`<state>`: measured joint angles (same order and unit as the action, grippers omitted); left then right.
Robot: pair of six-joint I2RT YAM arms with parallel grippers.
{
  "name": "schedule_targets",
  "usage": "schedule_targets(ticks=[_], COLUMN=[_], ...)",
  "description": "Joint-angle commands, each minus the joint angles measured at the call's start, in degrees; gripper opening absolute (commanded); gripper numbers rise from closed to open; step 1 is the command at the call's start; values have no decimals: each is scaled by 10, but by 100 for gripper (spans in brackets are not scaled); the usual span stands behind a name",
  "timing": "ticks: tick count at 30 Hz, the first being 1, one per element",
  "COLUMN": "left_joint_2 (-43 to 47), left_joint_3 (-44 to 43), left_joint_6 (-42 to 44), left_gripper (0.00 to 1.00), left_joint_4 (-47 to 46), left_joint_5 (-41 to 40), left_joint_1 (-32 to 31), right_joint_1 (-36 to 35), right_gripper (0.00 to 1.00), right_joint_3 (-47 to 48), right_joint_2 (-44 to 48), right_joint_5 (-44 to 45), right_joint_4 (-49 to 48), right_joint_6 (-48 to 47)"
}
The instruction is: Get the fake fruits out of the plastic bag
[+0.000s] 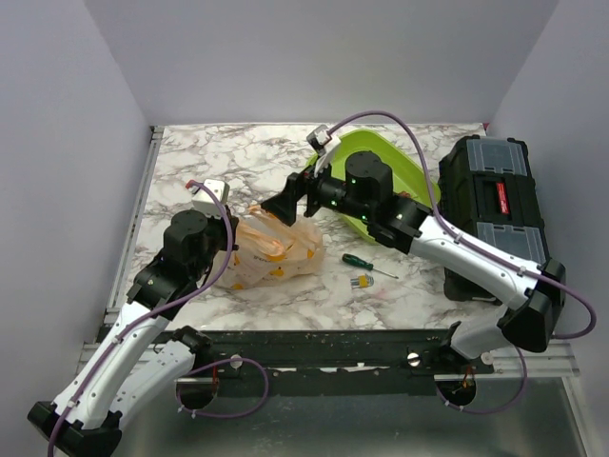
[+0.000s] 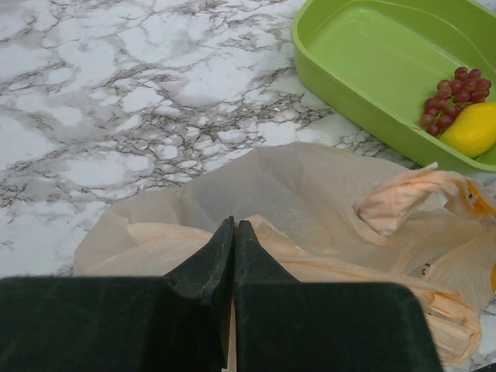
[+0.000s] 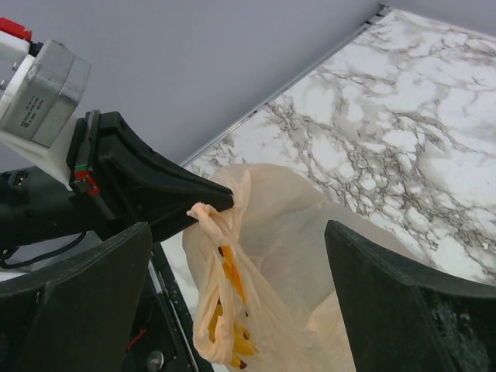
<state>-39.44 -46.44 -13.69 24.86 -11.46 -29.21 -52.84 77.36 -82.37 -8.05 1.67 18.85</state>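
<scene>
The peach plastic bag (image 1: 276,252) lies crumpled on the marble table, left of centre. My left gripper (image 2: 234,232) is shut on the bag's edge; in the right wrist view its tip (image 3: 209,198) pinches a twisted handle and holds it up. My right gripper (image 3: 240,294) is open and hovers over the bag (image 3: 310,256), one finger on each side, touching nothing. Orange and yellow patches (image 3: 232,279) show through the plastic; whether they are fruit or print I cannot tell. Two fake fruits lie in the green tray (image 2: 349,54): purple grapes (image 2: 457,93) and a yellow piece (image 2: 474,128).
The green tray (image 1: 404,171) stands behind my right arm. To its right sits a black toolbox (image 1: 495,205). A green-handled screwdriver (image 1: 362,260) and a short yellow-green tool (image 1: 362,281) lie on the table just right of the bag. Grey walls enclose the table.
</scene>
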Motion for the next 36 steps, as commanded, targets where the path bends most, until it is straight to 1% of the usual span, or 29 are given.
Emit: schedule_targets(ticks=[1, 2, 5, 6, 8, 12, 15, 16, 17, 19, 20, 21, 22, 24, 27, 28, 32, 34, 36], left_joint_2=[2, 3, 5, 6, 8, 9, 9, 10, 11, 11, 11, 10, 10, 5, -15, -22, -44, -39, -22], left_joint_3=[-1, -1, -1, -1, 1, 0, 1, 1, 1, 0, 1, 1, -2, -18, -72, -87, -143, -150, -136], left_joint_6=[4, 4, 4, 4, 4, 5, 5, 5, 5, 5, 5, -1, -8, -12, -37, -46, -43, -24, 14], left_gripper=[0, 0, 0, 0, 0, 0, 0, 0, 0, 0, 0, 0, 6, 24, 49, 54, 60, 64, 68], left_joint_4=[-13, -12, -12, -12, -13, -12, -13, -12, -14, -15, -16, -15, -10, 2, 49, 62, 127, 146, 145], left_joint_5=[12, 12, 15, 16, 15, 13, 12, 12, 14, 21, 27, 35, 44, 89, 162, 181, 263, 247, 191], left_joint_1=[3, 3, 3, 3, 3, 3, 3, 3, 3, 3, 3, 3, 3, 3, 3, 3, -10, -42, -103], right_joint_1=[-12, -20, -51, -53, -54, -54, -54, -53, -53, -53, -54, -54, -53, -54, -53, -54, -54, -54, -53], right_gripper=[94, 93, 93, 90, 82, 59, 25, 15, 10, 3, 1, 1, 1, 1, 1, 1, 1, 1, 1], right_joint_3=[52, 60, 80, 86, 97, 108, 79, 62, 37, -14, -39, -66, -84, -113, -133, -140, -163, -171, -180], right_joint_2=[-48, -58, -81, -88, -104, -119, -96, -80, -64, -28, -10, 5, 16, 32, 48, 52, 75, 85, 96], right_joint_5=[-78, -71, 31, 55, 99, 124, 189, 215, 232, 258, 265, 268, 269, 268, 265, 262, 262, 266, 268], right_joint_4=[35, 43, 61, 66, 76, 88, 67, 54, 33, -9, -36, -62, -81, -98, -106, -112, -132, -134, -135], right_joint_6=[-33, -39, -53, -50, -34, -31, -17, -9, -1, 20, 30, 42, 49, 66, 79, 82, 83, 83, 83])
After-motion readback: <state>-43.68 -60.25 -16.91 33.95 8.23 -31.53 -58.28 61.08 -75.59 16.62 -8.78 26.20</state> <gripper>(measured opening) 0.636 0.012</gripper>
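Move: The loose orange handle of the plastic bag stands about 5 cm to the right hand's left, 5 cm lower and hardly 1 cm ahead. The bag's pinched rim, in the left fingers, is some 12 cm left of the right hand, 9 cm down, about level with it fore and aft; the green tray lies roughly 25 cm right, 15 cm ahead, 26 cm down. From the left hand, that handle is about 7 cm right, 2 cm ahead and 4 cm higher. The right fingers shut on the bag's orange handle after reaching about 5 cm left and 5 cm down, then draw it some 8 cm back to the right, the hand swinging clockwise. The left hand keeps its pinch on the rim until late, then opens and backs off up, to the right and back, turning about 20 degrees clockwise. ##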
